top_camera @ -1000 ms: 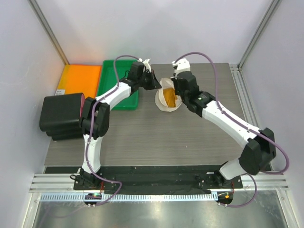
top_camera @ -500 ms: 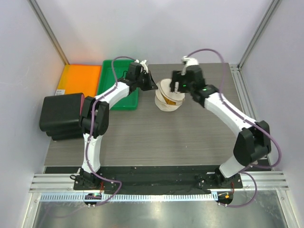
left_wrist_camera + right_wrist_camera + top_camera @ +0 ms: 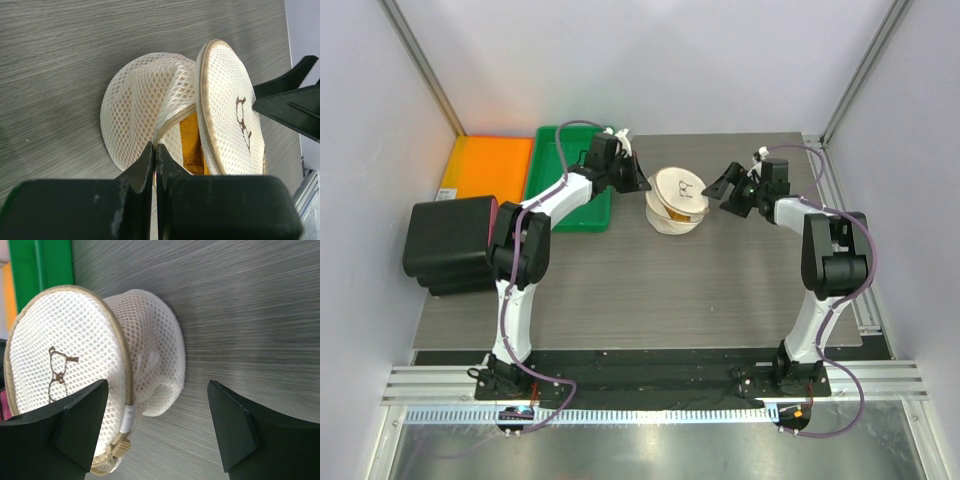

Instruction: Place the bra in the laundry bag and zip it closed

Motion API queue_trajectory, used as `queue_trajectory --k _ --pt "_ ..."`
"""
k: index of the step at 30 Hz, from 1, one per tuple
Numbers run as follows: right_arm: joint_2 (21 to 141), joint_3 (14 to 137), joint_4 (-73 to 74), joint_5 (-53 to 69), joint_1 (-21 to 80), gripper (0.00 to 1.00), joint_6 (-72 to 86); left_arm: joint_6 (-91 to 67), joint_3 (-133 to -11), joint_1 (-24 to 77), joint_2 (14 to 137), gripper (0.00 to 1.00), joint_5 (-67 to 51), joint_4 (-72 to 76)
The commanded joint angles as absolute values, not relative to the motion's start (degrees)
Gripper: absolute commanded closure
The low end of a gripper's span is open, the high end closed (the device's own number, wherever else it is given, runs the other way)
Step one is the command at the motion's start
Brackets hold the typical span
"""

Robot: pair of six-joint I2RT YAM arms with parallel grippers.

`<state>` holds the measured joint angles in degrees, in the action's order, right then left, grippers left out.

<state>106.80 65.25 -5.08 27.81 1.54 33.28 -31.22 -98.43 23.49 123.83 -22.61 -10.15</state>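
The laundry bag (image 3: 676,204) is a cream mesh pouch at mid table, its round lid (image 3: 682,187) with a dark mark lying loosely over the opening. In the left wrist view the orange-yellow bra (image 3: 192,142) shows inside the bag (image 3: 135,107), through the gap under the lid (image 3: 227,110). My left gripper (image 3: 642,183) (image 3: 155,148) is shut on the bag's zipper rim at its left side. My right gripper (image 3: 725,186) (image 3: 157,386) stands open just right of the bag (image 3: 150,335), holding nothing. The tan zipper pull (image 3: 118,450) hangs at the lid's edge.
A green tray (image 3: 570,180) sits behind my left arm, an orange tray (image 3: 488,165) beside it at far left. A black box-like object (image 3: 450,243) stands at the left table edge. Metal frame posts run along the back corners.
My right gripper opened, let go at the bag and drew back to the right. The lid dropped over the opening, covering most of the bra. The left gripper kept its grip.
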Motion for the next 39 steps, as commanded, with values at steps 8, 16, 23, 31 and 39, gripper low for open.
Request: queue_trajectory --k 8,16,23,31,39 --pt "110.65 64.16 -22.41 37.97 1.85 0.2 42.36 -29.8 -100.64 23.2 123.93 1.0 -24.08 -10.02" --pt "111.18 61.35 -30.05 41.57 2.37 0.32 48.25 -29.09 -99.85 23.12 123.14 1.0 -23.82 -9.93" --pt "109.07 58.45 -34.27 41.57 2.72 0.59 51.5 -28.65 -96.16 23.2 119.63 0.96 -21.89 -6.59" --pt "104.86 52.04 -41.56 35.44 2.81 0.86 57.19 -28.21 -84.66 23.12 109.71 0.6 -10.3 1.82" --pt "98.98 43.6 -50.09 17.78 8.16 0.92 62.57 -24.98 -64.7 24.69 94.32 0.43 -9.83 23.68"
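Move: Just to the right hand's left, some 3 cm over and about 2 cm nearer the base, at about its height, is the zip edge of the laundry bag's lid; the bra shows through the gap about 7 cm left, 3 back and 2 lower. From the left hand, still pinching the rim, the bag's middle lies about 6 cm right, 2 back and 4 below; the green bin is roughly 17 cm left, 3 ahead and 9 lower. Sliding its open fingers some 4 cm left and later drawing back about 2, with a roll of some 20 degrees that lifts its left side, the right hand closes and pinches the lid's zip edge. The left hand holds the rim still until the right is well on its way shut, then opens and pulls away left towards the green bin, back and finally up. ##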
